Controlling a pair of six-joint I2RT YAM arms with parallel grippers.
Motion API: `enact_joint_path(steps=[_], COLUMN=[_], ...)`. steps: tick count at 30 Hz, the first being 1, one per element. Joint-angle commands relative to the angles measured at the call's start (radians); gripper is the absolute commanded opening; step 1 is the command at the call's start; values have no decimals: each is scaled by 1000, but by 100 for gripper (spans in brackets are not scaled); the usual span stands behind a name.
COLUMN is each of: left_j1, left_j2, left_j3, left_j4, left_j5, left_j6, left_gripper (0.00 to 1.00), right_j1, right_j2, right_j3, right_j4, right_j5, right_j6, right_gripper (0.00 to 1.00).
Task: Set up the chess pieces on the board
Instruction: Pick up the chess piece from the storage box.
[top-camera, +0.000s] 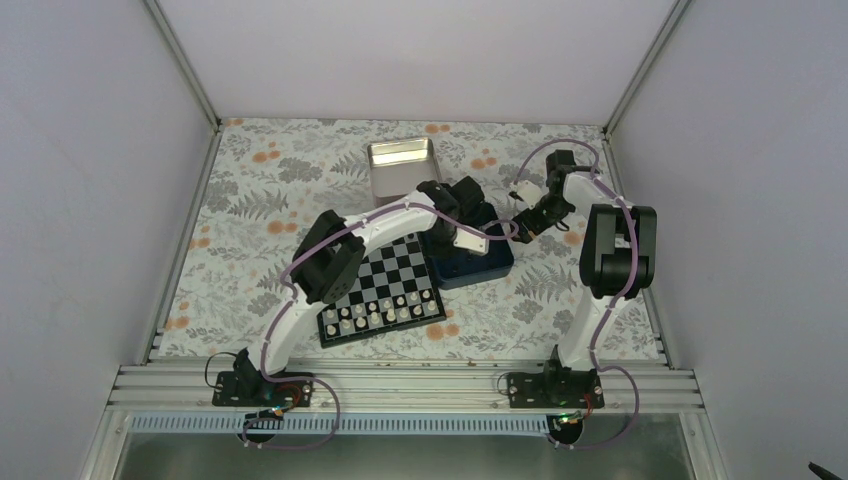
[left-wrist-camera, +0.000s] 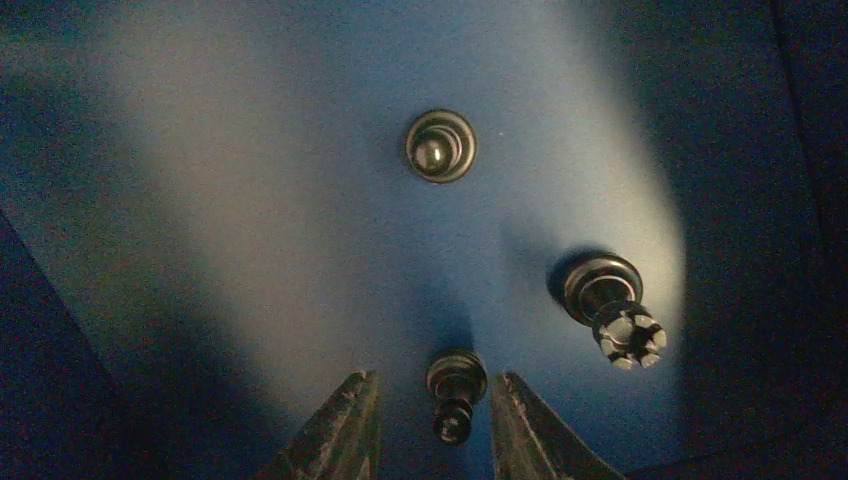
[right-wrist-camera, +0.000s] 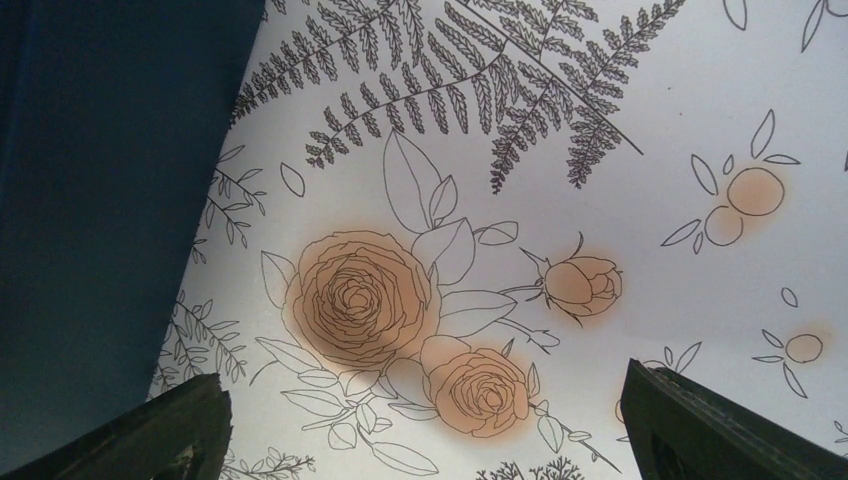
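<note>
My left gripper (left-wrist-camera: 432, 378) reaches down into the navy blue box (left-wrist-camera: 250, 200), its jaws narrowed but open. Between the fingers (left-wrist-camera: 345, 420) stands a small black chess piece (left-wrist-camera: 456, 392), with a gap showing on each side of its head. Two more black pieces stand on the box floor: a round-topped one (left-wrist-camera: 440, 146) farther in and a crown-topped one (left-wrist-camera: 610, 305) to the right. The board (top-camera: 395, 270) lies left of the box (top-camera: 495, 262), with cream chessmen (top-camera: 385, 312) on its near rows. My right gripper (right-wrist-camera: 425, 380) hangs wide open and empty over the flowered cloth.
A shiny metal tin (top-camera: 402, 165) stands behind the board. The left arm's elbow (top-camera: 330, 262) covers the board's left part. The blue box wall (right-wrist-camera: 100, 200) is close on the right gripper's left. Grey walls enclose the flowered table (top-camera: 260, 200).
</note>
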Motion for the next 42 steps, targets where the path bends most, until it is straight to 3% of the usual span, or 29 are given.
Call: enact_joint_path(steps=[1,32,42], left_j1=[-3,-26,-28], left_j2=[22,92,73], left_j3=[11,121,112], left_j4=[-18,-132,-142], left_j5=[-10,-51,-66], left_j6=[18,54,57], left_gripper=[29,18,6], right_j1=[-1,-2,-2], right_j2=[8,12,11], right_j3=[-1,-12,-14], right_j4=[-4,-19,-20], right_j5=[-19,-28,-31], right_j6=[-10,-26,-27], right_gripper=[100,100,100])
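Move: The chess piece to be taken stands on the storage box floor almost under the left fingers, about 1 cm back and 2 cm below them, level to the side. A black pawn stands some 5 cm to the right of that piece, level with it fore and aft. The rook is about 4 cm back and 2 cm right of the left hand. From the right hand, the wanted piece lies roughly 16 cm left, 5 cm back and 2 cm lower. Ease the left gripper down about 1 cm over the chess piece, drifting only slightly back towards you, while the wrist tilts some 5 degrees so its left side rises. Draw the part-open fingers together in stages on the way until they are nearly shut, pinching the piece between the tips, clear of the rook and pawn. ##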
